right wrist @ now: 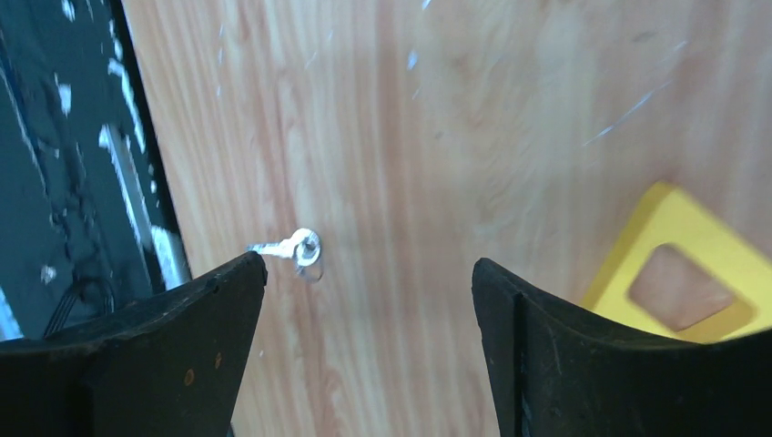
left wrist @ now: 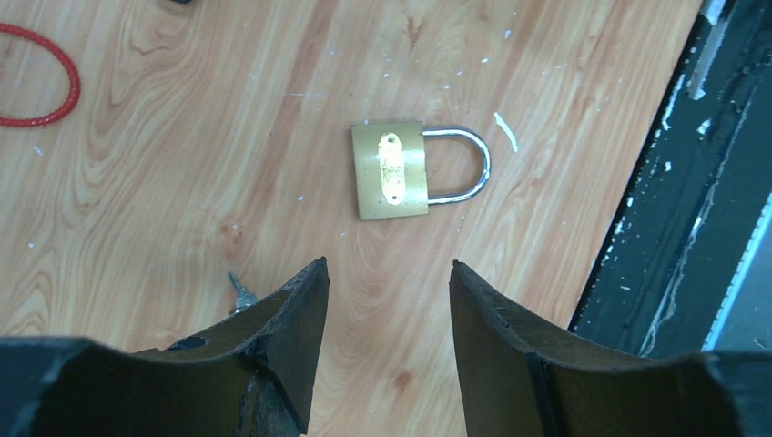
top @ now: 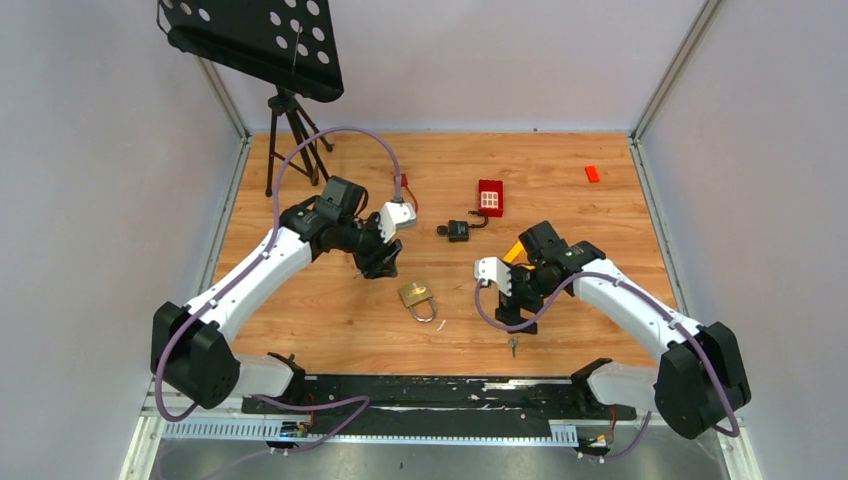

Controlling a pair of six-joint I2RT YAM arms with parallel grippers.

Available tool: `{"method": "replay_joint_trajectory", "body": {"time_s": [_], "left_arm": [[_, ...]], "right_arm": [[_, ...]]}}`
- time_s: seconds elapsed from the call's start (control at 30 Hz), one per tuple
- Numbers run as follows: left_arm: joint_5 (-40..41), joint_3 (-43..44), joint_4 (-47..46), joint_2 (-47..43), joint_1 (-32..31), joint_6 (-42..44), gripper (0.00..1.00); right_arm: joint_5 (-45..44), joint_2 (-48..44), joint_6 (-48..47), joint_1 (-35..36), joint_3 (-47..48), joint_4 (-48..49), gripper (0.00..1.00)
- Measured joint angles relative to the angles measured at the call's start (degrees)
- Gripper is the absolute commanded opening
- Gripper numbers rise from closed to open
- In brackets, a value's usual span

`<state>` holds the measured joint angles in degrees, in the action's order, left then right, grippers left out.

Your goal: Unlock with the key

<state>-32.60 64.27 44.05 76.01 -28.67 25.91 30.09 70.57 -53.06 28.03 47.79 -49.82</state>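
Observation:
A brass padlock [top: 418,297] with a steel shackle lies flat on the wooden table, also seen in the left wrist view [left wrist: 391,170]. My left gripper [top: 385,262] hovers just behind it, open, nothing between its fingers [left wrist: 390,273]. A small silver key [left wrist: 241,293] pokes out beside the left finger. Another silver key [top: 513,345] lies near the table's front edge. My right gripper [top: 510,312] stands open just above that key [right wrist: 296,246], which lies off the tip of its left finger [right wrist: 218,300]; the gap [right wrist: 369,269] holds nothing.
A black padlock [top: 458,230], a red keypad box [top: 490,197] and an orange piece [top: 592,173] lie further back. A yellow block [right wrist: 692,273] sits beside the right gripper. A red cord [left wrist: 55,77], a tripod [top: 290,135] and the black front rail [top: 440,390] border the area.

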Motion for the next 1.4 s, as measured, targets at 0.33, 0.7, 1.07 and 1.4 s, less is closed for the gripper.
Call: {"method": "replay_joint_trajectory", "body": {"time_s": [0.33,0.7,1.07,1.4], "left_arm": [[2.78,-0.59,-1.62,0.15,-0.09,-0.02,0.60],[3.17,-0.61,-1.77,0.61,-0.09,-0.02,0.60],[3.17,-0.90,-1.90,0.74,-0.09,-0.02,0.60],[3.17,-0.90,-1.90,1.40,-0.09,-0.02,0.60]], "right_arm": [[-5.60,-3.04,-4.26,1.73,-4.63,-4.68,0.79],[-9.51,-1.53,-3.91,8.46,-10.69,1.70,0.65],[-12.20,0.87,-3.08,10.51,-12.02,6.03,0.40],[-12.15,0.74,-1.86,11.21,-12.15,5.73,0.05]]}}
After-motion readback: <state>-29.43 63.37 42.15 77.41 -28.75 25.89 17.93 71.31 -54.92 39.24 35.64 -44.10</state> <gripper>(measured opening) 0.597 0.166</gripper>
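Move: About 5 cm back, 2 cm to the right and 8 cm below the open right hand lies the silver key, its ring on the forward end. From that hand the yellow triangle is roughly 10 cm ahead and 4 cm right, and the brass padlock about 3 cm ahead and 14 cm left, both on the table. From the left hand, the silver key is some 12 cm back, 20 cm right and 16 cm below. Sinking about 6.5 cm while drawing back some 4 cm and a little to the right, the right hand comes down over the ring end of the silver key, its fingers tipping steeper towards the table and turning slightly counter-clockwise. The wide-open fingers narrow steadily, mostly once the hand is low and nearly still, to a slim gap around the ring. ##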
